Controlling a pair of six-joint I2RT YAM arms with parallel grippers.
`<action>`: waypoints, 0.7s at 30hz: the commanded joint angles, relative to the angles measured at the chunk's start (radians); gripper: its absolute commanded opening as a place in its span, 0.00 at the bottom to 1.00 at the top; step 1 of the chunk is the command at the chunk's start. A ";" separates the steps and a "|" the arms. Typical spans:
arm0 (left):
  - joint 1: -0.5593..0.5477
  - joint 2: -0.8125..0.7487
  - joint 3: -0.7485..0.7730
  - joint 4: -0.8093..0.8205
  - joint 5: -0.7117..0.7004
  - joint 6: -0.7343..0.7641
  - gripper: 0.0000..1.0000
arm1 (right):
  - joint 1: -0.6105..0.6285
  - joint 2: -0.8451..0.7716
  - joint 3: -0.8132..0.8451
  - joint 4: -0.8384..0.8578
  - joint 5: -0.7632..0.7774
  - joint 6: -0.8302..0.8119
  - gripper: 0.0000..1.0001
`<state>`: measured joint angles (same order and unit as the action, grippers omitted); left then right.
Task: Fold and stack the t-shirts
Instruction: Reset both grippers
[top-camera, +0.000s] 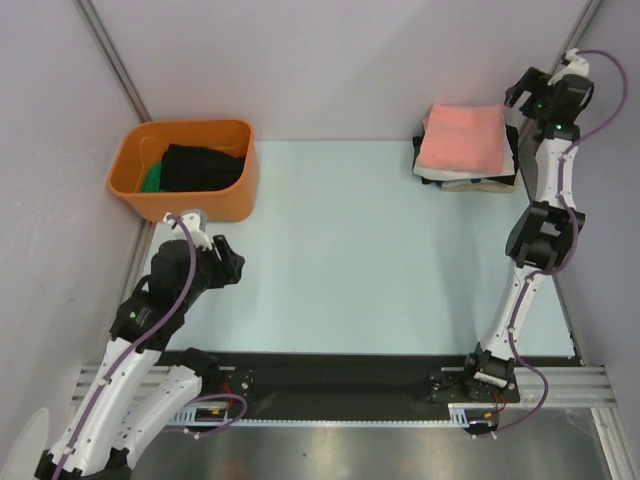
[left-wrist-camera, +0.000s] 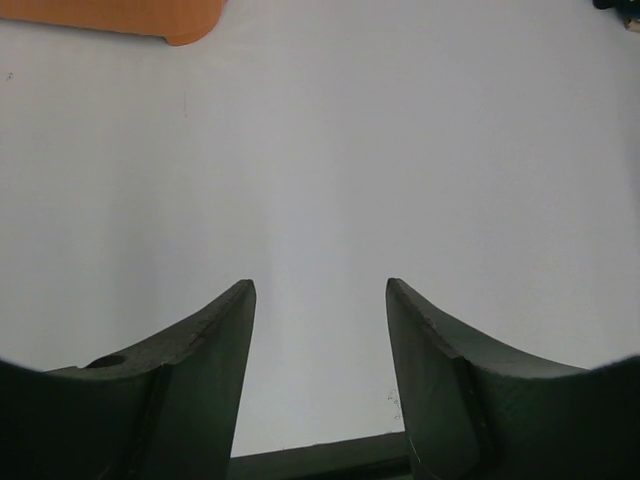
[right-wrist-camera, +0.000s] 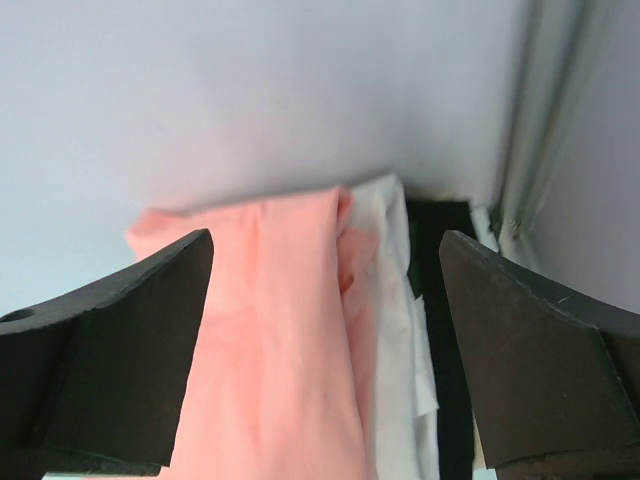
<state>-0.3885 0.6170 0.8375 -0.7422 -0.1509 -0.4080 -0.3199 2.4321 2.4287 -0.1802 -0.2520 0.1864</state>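
A folded salmon-pink t-shirt (top-camera: 461, 138) lies on top of a stack at the far right corner of the table, over a cream-white one (top-camera: 474, 182), a black one (top-camera: 428, 168) and a tan one (top-camera: 492, 187). My right gripper (top-camera: 524, 92) is open and empty, raised just right of the stack. In the right wrist view the pink shirt (right-wrist-camera: 285, 340), the white shirt (right-wrist-camera: 395, 330) and the black shirt (right-wrist-camera: 445, 330) show between the open fingers (right-wrist-camera: 325, 245). My left gripper (top-camera: 232, 262) is open and empty over bare table at the near left; it also shows in the left wrist view (left-wrist-camera: 320, 290).
An orange plastic tub (top-camera: 230, 197) stands at the far left with black cloth (top-camera: 203, 166) and a bit of green cloth (top-camera: 152, 179) inside; its corner shows in the left wrist view (left-wrist-camera: 130, 17). Grey walls close the back and sides. A black strip (top-camera: 330, 385) runs along the near edge.
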 joint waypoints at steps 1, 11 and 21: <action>0.007 -0.016 -0.003 0.035 0.011 0.018 0.61 | -0.041 -0.125 0.026 0.019 0.004 0.073 1.00; 0.008 -0.048 -0.006 0.040 0.024 0.023 0.64 | -0.035 -0.470 -0.423 0.165 -0.078 0.267 1.00; 0.008 -0.080 -0.006 0.044 0.033 0.026 1.00 | 0.152 -0.921 -0.939 0.240 -0.101 0.266 1.00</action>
<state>-0.3878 0.5533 0.8318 -0.7250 -0.1310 -0.3988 -0.2337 1.6859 1.5684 -0.0147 -0.3439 0.4541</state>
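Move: The pink t-shirt I have just left on the stack lies about 11 cm back and 15 cm left of my right hand, some 18 cm below. The white t-shirt under it is roughly 10 cm back, 14 cm left and 20 cm below. From my left hand, the pink t-shirt is about 34 cm ahead, 53 cm right and 14 cm down, while the orange bin stands some 28 cm ahead, 17 cm left and 15 cm below. Already empty and wide open, my right hand climbs about 9 cm first, easing back, then pulls back from the far wall and swings left high over the stack, ending some 15 cm back and 12 cm left while staying up. Its left side rolls up about 15 degrees. I open my left gripper from a bit over half to fully wide, raising that hand barely over 1 cm. ##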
